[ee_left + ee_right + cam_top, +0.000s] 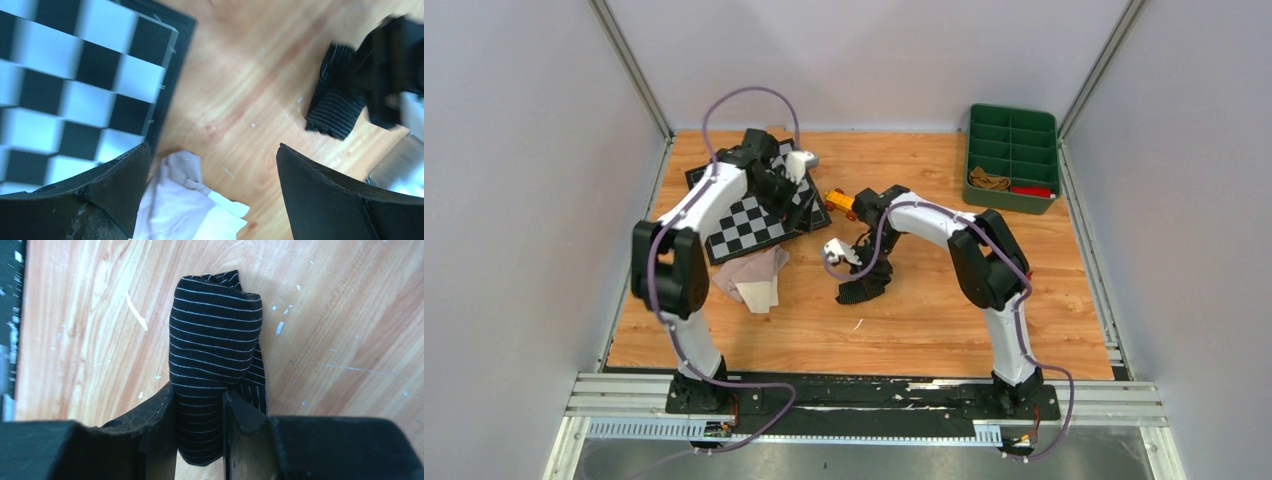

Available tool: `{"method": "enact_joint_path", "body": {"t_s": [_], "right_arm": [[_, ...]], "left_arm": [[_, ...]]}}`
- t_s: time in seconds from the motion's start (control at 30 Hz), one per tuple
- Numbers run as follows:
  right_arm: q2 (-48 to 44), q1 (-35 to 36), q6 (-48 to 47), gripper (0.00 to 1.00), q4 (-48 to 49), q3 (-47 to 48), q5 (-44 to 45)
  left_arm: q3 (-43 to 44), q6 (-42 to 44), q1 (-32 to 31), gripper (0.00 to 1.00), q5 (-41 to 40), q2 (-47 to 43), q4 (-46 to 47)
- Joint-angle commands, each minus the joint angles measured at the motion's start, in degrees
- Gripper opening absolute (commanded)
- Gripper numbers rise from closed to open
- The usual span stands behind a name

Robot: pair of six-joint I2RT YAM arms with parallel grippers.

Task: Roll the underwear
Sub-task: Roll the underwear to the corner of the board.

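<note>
The black pin-striped underwear (862, 290) (215, 330) lies bunched into a short roll on the wooden table, just right of centre. My right gripper (864, 278) (198, 390) is shut on its near end, one finger on each side of the cloth. The same black underwear (332, 107) shows at the right of the left wrist view. The pale pink-beige underwear (752, 275) (185, 210) lies folded, pale band outward, at the mat's near corner. My left gripper (784, 190) (212, 150) hangs open above the mat's edge with nothing between its fingers.
A black-and-white checkerboard mat (749, 225) (60, 90) lies at the back left under my left arm. A green divided bin (1012, 120) at the back right holds a tan-brown cloth (989, 181) and a red item (1032, 190). A small orange object (841, 203) sits by my right forearm.
</note>
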Motion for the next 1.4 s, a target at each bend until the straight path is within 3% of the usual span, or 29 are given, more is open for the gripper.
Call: {"method": "enact_joint_path", "body": {"t_s": [0.0, 0.1, 0.13, 0.2, 0.27, 0.33, 0.47, 0.57, 0.67, 0.77, 1.03, 1.2, 1.37], "right_arm": [[16.44, -1.95, 4.58, 0.05, -16.68, 4.00, -0.23], [22.85, -3.16, 8.04, 0.06, -20.63, 10.06, 1.11], [24.47, -3.46, 9.65, 0.05, -21.15, 11.27, 1.60], [26.16, -3.93, 10.85, 0.06, -21.90, 13.11, 1.78], [26.70, -4.06, 11.84, 0.05, -21.73, 13.54, 1.85], [27.37, -4.02, 12.93, 0.05, -21.67, 14.12, 2.12], [29.15, -4.05, 14.93, 0.05, -21.68, 15.85, 2.89], [29.52, -4.06, 15.68, 0.06, -21.64, 16.23, 3.07], [29.58, -4.05, 16.13, 0.06, -21.38, 16.25, 3.15], [30.01, -4.02, 16.80, 0.05, -21.30, 16.63, 3.50], [29.96, -4.03, 17.17, 0.05, -21.03, 16.49, 3.46], [29.87, -4.06, 17.17, 0.05, -21.08, 16.45, 3.37], [29.70, -4.10, 17.23, 0.05, -20.72, 16.23, 3.37]], "left_arm": [[-9.09, -7.01, 0.86, 1.00, -1.98, -20.58, 20.70], [-17.81, -21.04, 0.77, 1.00, -13.00, -31.96, 34.66], [-17.43, -19.29, 0.81, 0.98, -8.79, -33.33, 34.04], [-14.69, -7.40, 0.59, 0.75, 4.24, -33.34, 27.29], [-13.93, 6.06, -2.64, 0.63, 2.51, -34.66, 17.26], [-20.26, 15.56, -7.13, 0.60, -3.00, -40.45, 16.17], [-38.55, 30.20, -12.63, 0.70, -2.57, -54.71, 22.67], [-44.66, 37.47, -20.14, 0.71, -4.24, -57.23, 22.78], [-47.00, 38.78, -25.28, 0.72, -0.80, -54.47, 25.82], [-48.94, 35.01, -28.05, 0.73, 2.31, -49.49, 34.73], [-50.33, 25.39, -35.89, 0.73, -4.28, -33.37, 53.13], [-48.57, 22.18, -37.98, 0.71, -8.21, -26.12, 54.40], [-49.20, 24.30, -38.82, 0.54, -11.77, -22.72, 50.93]]}}
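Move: The black underwear, already pinched by the right gripper, has its middle about 2 cm back and 2 cm left of that hand. From the left hand it lies some 14 cm back, 14 cm to the right and 8 cm below. The yellow toy car is 9 cm right and 2 cm ahead of the left hand, the chessboard's middle 6 cm left and 2 cm ahead, and the pink-and-cream cloths 7 cm left and 13 cm back, all on the table. Keep the underwear pinched and draw it back about 5 cm low over the table with the right gripper, tipping its fingers back towards the base, then hold there. Meanwhile lift the left gripper clear by about 19 cm, sweep it back and down, then right and down to the underwear's left end, turning clockwise and part-closing until its fingers straddle the fabric. ##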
